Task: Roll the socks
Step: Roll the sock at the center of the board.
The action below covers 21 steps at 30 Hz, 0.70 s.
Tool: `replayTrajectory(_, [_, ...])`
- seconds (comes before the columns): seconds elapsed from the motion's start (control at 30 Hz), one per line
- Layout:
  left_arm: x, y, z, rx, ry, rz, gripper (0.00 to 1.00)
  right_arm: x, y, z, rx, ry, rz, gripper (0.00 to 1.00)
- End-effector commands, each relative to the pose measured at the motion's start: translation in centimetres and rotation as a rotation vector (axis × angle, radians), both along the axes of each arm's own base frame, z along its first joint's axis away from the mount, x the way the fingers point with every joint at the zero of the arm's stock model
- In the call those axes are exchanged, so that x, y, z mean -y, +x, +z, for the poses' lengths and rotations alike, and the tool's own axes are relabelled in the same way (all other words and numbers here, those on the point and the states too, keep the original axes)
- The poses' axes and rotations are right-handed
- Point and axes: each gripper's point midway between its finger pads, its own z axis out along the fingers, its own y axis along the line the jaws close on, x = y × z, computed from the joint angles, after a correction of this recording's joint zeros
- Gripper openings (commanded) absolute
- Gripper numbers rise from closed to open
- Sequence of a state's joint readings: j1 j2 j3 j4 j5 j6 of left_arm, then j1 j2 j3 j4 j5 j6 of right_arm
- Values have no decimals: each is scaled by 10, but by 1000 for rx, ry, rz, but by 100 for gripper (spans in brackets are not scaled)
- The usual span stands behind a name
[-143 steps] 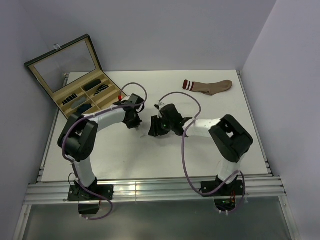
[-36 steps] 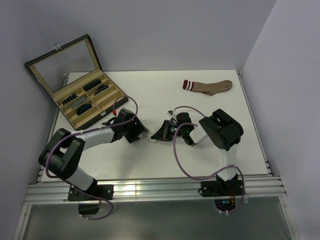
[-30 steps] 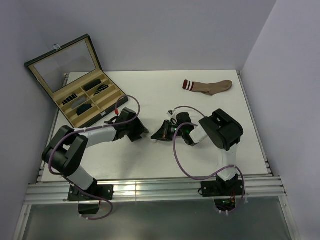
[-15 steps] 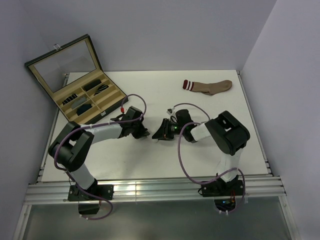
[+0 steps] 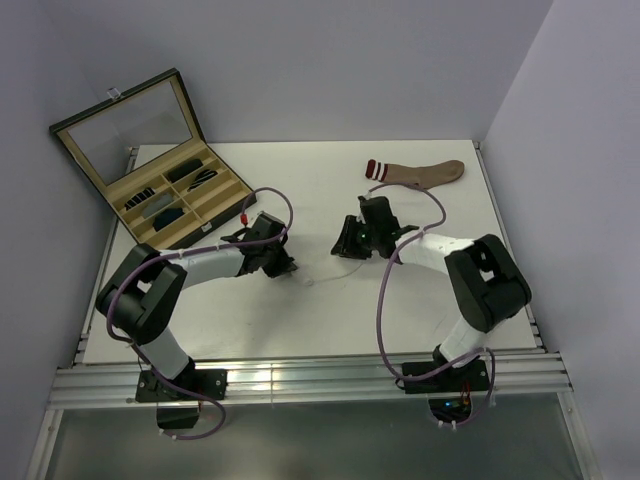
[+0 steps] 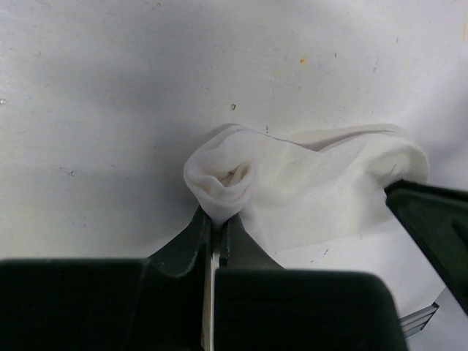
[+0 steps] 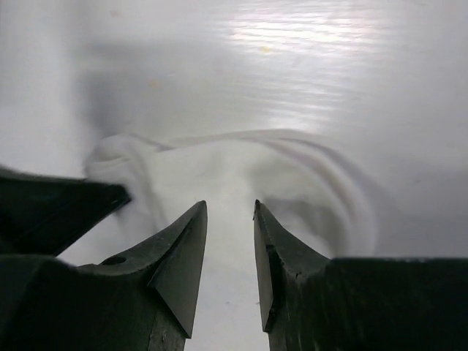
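A white sock (image 6: 314, 183) lies crumpled on the white table, one end curled into a small roll (image 6: 223, 183). My left gripper (image 6: 217, 218) is shut on the base of that roll. In the top view this gripper (image 5: 288, 268) sits just left of the faint sock (image 5: 312, 280). My right gripper (image 7: 230, 212) is open with the sock showing between its fingertips. From above, the right gripper (image 5: 345, 245) is over the sock's right end.
A brown sock (image 5: 415, 172) with a red and white striped cuff lies flat at the back right. An open case (image 5: 180, 200) with dark items in its compartments stands at the back left, its lid raised.
My left gripper has shut on the sock's rolled end. My right gripper has closed a little and moved to the right.
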<state>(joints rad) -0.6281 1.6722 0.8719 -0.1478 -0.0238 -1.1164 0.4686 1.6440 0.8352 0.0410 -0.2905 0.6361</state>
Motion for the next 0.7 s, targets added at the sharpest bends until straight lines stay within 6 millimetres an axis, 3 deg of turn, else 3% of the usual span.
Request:
replayTrajectory(0.0, [-3, 1, 9, 32, 36, -32, 0, 24, 15, -19, -37, -158, -42, 39])
replayTrajectory(0.03, [-4, 1, 9, 33, 38, -36, 0, 27, 19, -31, -54, -187, -40, 39])
replayTrajectory(0.1, [-5, 0, 11, 43, 47, -54, 0, 25, 32, -30, -40, -197, -41, 38])
replayTrajectory(0.13, [-6, -1, 12, 44, 58, -64, 0, 25, 33, -40, -59, -218, -29, 38])
replayTrajectory(0.27, [-10, -3, 15, 65, 74, -81, 0, 17, 53, -41, -43, -226, -6, 38])
replayTrajectory(0.43, [-17, -2, 16, 91, 105, -82, 0, 13, 58, -47, -43, -250, 38, 38])
replayTrajectory(0.57, [-18, 0, 7, 73, 127, -68, 0, 6, 56, -37, 1, -226, 89, 38])
replayTrajectory(0.67, [-18, 1, 1, 52, 139, -62, 0, -1, 51, -12, 83, -229, 120, 38])
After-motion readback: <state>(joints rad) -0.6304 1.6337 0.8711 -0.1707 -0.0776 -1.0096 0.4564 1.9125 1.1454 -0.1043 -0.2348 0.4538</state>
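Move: The white sock's free end lies almost straight below the right hand: about 1 cm ahead, 1 cm to its right and 4 cm down. From the left hand, which already pinches the rolled end, it is some 12 cm to the right, 3 cm farther out and 1 cm lower. The rolled end is about 12 cm left of the right hand and 3 cm back. The brown sock lies some 19 cm ahead of the right hand and 16 cm to its right. A right fingertip comes down onto the white sock's free end and pushes it forward over the board, while the left fingers stay shut on the rolled end, easing about 1 cm left and up. The right hand sinks some 3 cm with a slight step right, then sweeps about 7 cm forward, fingers staying partly open, wrist rolling roughly 10 degrees with its left side dipping. ##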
